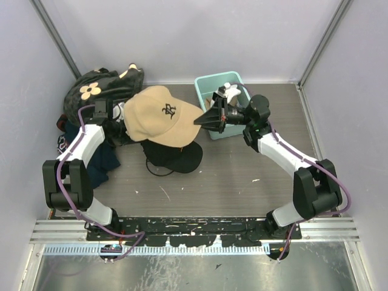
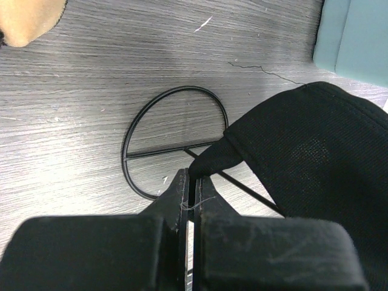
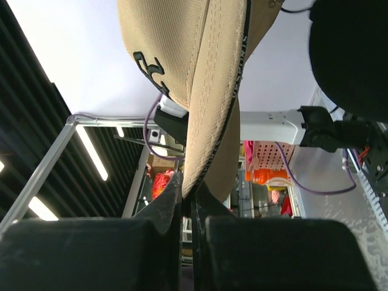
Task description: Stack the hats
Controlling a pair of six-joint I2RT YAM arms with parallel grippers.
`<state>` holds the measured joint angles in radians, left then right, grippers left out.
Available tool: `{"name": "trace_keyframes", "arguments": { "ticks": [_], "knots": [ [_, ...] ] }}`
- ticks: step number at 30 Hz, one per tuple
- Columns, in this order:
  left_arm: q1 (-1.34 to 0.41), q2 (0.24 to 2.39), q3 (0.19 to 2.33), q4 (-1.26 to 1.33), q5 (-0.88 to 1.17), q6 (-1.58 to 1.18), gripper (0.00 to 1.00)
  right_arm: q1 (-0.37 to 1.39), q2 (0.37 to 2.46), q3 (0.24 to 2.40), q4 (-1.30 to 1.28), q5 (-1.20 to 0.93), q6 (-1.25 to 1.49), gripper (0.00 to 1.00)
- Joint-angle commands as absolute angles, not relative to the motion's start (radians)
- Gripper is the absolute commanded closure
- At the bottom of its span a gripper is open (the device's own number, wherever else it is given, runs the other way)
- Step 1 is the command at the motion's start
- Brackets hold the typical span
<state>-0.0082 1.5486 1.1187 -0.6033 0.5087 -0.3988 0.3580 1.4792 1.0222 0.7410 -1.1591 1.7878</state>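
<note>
A tan hat (image 1: 159, 114) with a dark front logo hangs above the table, and my right gripper (image 1: 205, 119) is shut on the tip of its brim. In the right wrist view that brim (image 3: 209, 91) is pinched between the jaws of the right gripper (image 3: 193, 185). Below it a black hat (image 1: 176, 156) sits on a wire stand. My left gripper (image 2: 193, 177) is shut on an edge of the black hat (image 2: 315, 151). From above, the left gripper (image 1: 121, 121) is partly hidden under the tan hat.
A teal bin (image 1: 209, 85) holding a white item (image 1: 231, 92) stands at the back, right of the hats. Black fabric with tan flowers (image 1: 100, 85) and dark navy clothing (image 1: 104, 159) lie at the left. A thin black wire ring (image 2: 176, 142) rests on the table.
</note>
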Motion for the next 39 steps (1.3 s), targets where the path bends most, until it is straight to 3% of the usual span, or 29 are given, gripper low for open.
{"name": "trace_keyframes", "arguments": {
  "ticks": [1, 22, 39],
  "knots": [
    [0.000, 1.547, 1.136, -0.579, 0.519, -0.395, 0.99, 0.377, 1.467, 0.964, 0.851, -1.153, 1.800, 0.99],
    [0.003, 1.523, 1.055, -0.559, 0.525, -0.404, 1.00, 0.420, 1.610, 0.583, 1.216, -1.101, 1.813, 0.99],
    [0.004, 1.517, 1.015, -0.571, 0.517, -0.400, 1.00, 0.324, 1.601, 0.508, 0.883, -1.195, 1.479, 0.99]
  ]
}}
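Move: The right hand holds the tan hat by its brim, the crown some 12 cm to the hand's left. The black hat's middle lies roughly 24 cm below that hand, 10 cm to its left and 3 cm ahead, with the wire rack's base about 31 cm below the hand, 12 cm left and 3 cm ahead. The teal box is some 22 cm ahead and 9 cm right of it. For the left hand, the black hat is 11 cm right and 2 cm back. Down goes the right hand, about 18 cm, quickly at first and then slower, drifting a little back and tipping roughly 10 degrees; it keeps its pinch on the brim and brings the tan hat down over the black hat's crown. The left hand keeps hold of the black hat's strap end, easing down and back a couple of centimetres. ##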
